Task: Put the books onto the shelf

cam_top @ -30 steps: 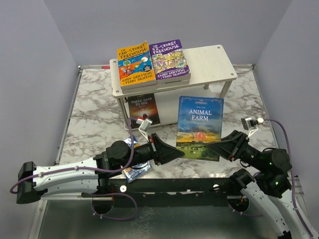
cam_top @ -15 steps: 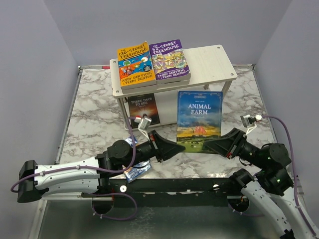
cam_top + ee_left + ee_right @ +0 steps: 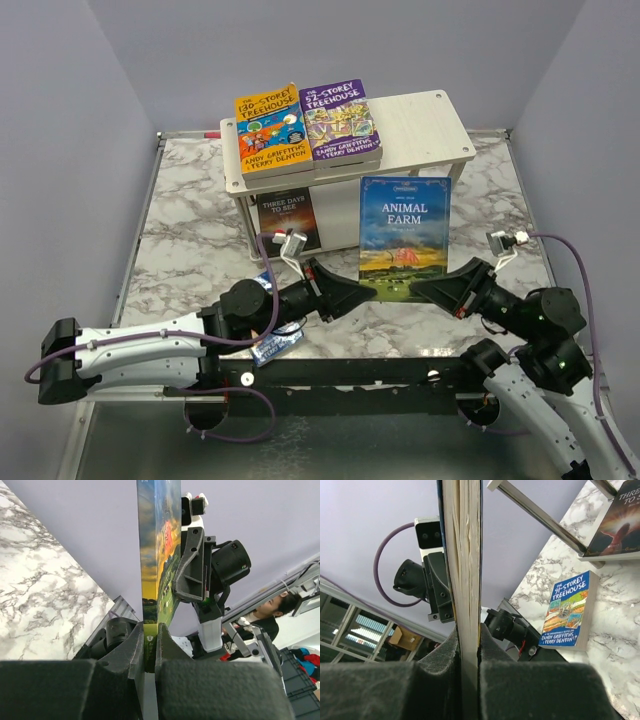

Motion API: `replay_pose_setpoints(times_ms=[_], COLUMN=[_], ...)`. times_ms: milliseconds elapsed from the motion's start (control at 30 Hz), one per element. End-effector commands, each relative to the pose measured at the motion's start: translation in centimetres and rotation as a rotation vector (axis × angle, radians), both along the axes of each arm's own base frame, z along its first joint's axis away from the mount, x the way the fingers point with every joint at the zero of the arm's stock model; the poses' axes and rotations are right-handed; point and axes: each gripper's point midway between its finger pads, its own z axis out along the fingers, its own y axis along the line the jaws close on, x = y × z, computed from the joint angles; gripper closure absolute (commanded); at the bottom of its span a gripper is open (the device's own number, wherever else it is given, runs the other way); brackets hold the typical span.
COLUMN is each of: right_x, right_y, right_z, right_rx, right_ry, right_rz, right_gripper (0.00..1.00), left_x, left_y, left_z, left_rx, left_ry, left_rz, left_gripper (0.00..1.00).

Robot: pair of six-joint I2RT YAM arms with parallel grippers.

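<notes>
The blue "Animal Farm" book stands upright above the table, in front of the shelf. My left gripper is shut on its lower left corner. My right gripper is shut on its lower right corner. In the left wrist view the book's spine rises from the left gripper. In the right wrist view the page edge sits pinched in the right gripper. An orange Treehouse book and a purple one lie on the shelf's top board. A dark book lies on the lower board.
A blue "91-Storey Treehouse" book lies on the marble table beneath my left arm, partly hidden in the top view. The right half of the shelf's top board is bare. Grey walls enclose the table on three sides.
The Animal Farm book has risen and shifted slightly right toward the shelf, both arms moving with it. My right gripper has closed onto its page edge.
</notes>
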Motion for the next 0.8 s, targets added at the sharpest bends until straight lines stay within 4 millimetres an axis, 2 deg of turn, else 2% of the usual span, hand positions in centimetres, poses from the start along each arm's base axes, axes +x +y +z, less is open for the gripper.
replay_pose_setpoints(times_ms=[0,267,333,433,533,633,767], right_x=[-0.3,0.2,0.3,0.6,0.9,1.5,2.6], right_y=[-0.7,-2.5,-2.9,-3.2,-2.7,-2.0,-0.5], right_z=[0.4,-1.2,-1.9,-3.6,-5.7,-7.4,-8.9], right_rx=[-0.047,-0.149,-0.180,-0.226,-0.250,-0.242,-0.209], right_ry=[-0.035,-0.014,0.011,0.075,0.145,0.194,0.235], right_rz=[-0.032,-0.146,-0.168,-0.184,-0.169,-0.156,-0.115], right_gripper=[0.99,0.99,0.99,0.99,0.99,0.99,0.99], left_x=[1.0,2.3,2.8,3.7,4.6,5.1,5.7], left_y=[1.0,2.6,3.2,4.2,5.7,7.1,9.1], left_z=[2.1,-2.7,-3.9,-5.6,-6.5,-6.3,-5.7], left_rx=[-0.079,0.031,0.071,0.154,0.270,0.360,0.485], left_ry=[-0.007,0.063,0.074,0.072,0.043,-0.003,-0.066], left_rz=[0.064,0.156,0.194,0.258,0.331,0.376,0.424], left_gripper=[0.88,0.41,0.31,0.22,0.10,0.02,0.01])
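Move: The left hand has Animal Farm by its lower left corner, its middle about 5 cm right, 6 ahead and 6 above; the 91-Storey book lies 19 cm left, 6 ahead and 33 below. From the right hand, on the other corner, the lower shelf's empty space is roughly 32 cm straight ahead and 29 below, Three Days to See 30 ahead, 24 left, 28 below. Left fingers open off Animal Farm, withdrawing left, down and forward; right, still pinching, sinks about 9 cm. ##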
